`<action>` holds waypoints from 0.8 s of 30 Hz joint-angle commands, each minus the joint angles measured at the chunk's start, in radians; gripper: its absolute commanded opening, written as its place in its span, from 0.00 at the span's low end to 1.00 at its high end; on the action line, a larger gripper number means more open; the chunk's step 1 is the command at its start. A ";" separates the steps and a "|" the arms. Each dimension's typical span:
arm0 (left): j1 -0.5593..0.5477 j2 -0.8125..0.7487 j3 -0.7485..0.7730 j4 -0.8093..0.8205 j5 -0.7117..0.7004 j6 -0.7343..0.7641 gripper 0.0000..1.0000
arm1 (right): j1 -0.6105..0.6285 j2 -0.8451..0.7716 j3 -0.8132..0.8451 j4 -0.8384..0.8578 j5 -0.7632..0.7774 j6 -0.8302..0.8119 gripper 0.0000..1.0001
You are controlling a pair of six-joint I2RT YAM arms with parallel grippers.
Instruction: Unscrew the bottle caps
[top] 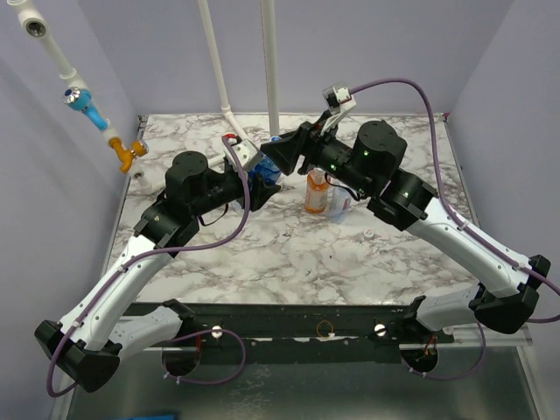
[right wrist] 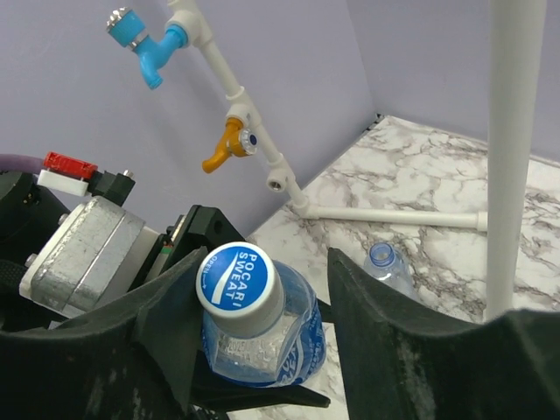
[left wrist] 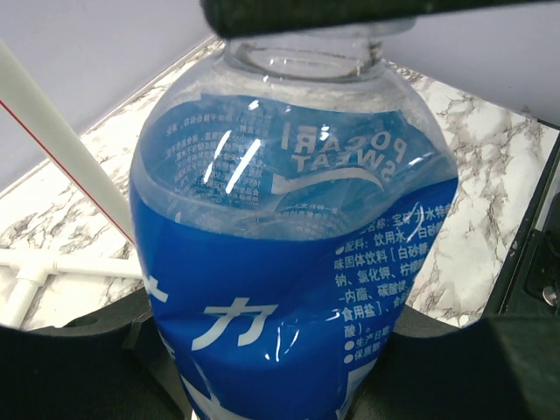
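A clear bottle with a blue label (left wrist: 289, 289) is tilted above the back of the table, my left gripper (left wrist: 280, 350) shut on its body (top: 262, 171). Its cap (right wrist: 238, 284), white with a blue top, is on the neck. My right gripper (right wrist: 267, 262) is open around that cap: the left finger (right wrist: 166, 306) touches it and the right finger (right wrist: 385, 306) stands apart from it. An orange-liquid bottle (top: 317, 194) stands upright at mid table. A clear bottle with a blue cap (right wrist: 385, 262) is behind the held one. A small white cap (top: 369, 234) lies loose on the marble.
White pipes with a blue tap (right wrist: 144, 39) and an orange tap (right wrist: 229, 144) run along the left wall. A white pipe (right wrist: 394, 214) lies along the back of the table, and a vertical pole (right wrist: 516, 149) rises close to my right gripper.
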 commanded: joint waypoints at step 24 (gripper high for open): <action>0.002 -0.021 0.005 0.033 0.052 -0.082 0.00 | 0.002 0.011 -0.025 0.151 -0.042 -0.003 0.08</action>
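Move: The white cap of the blue-label bottle is already between the open right fingers, about 1 cm left of and 1 cm above the right hand point, level with it fore and aft; it sits about 10 cm above the left hand, which already holds the bottle's body. From the right hand, the orange bottle stands roughly 12 cm ahead and 10 cm right, the opened clear bottle some 16 cm ahead and 13 cm left, both about 35 cm lower. Keep the left gripper still, holding the bottle by its labelled body. Ease the right gripper up about 1 cm and as much to the left to centre on the white cap, rolling it only some 5 degrees, and narrow the fingers, slowly at first and then quickly, until they pinch the cap from both sides. ##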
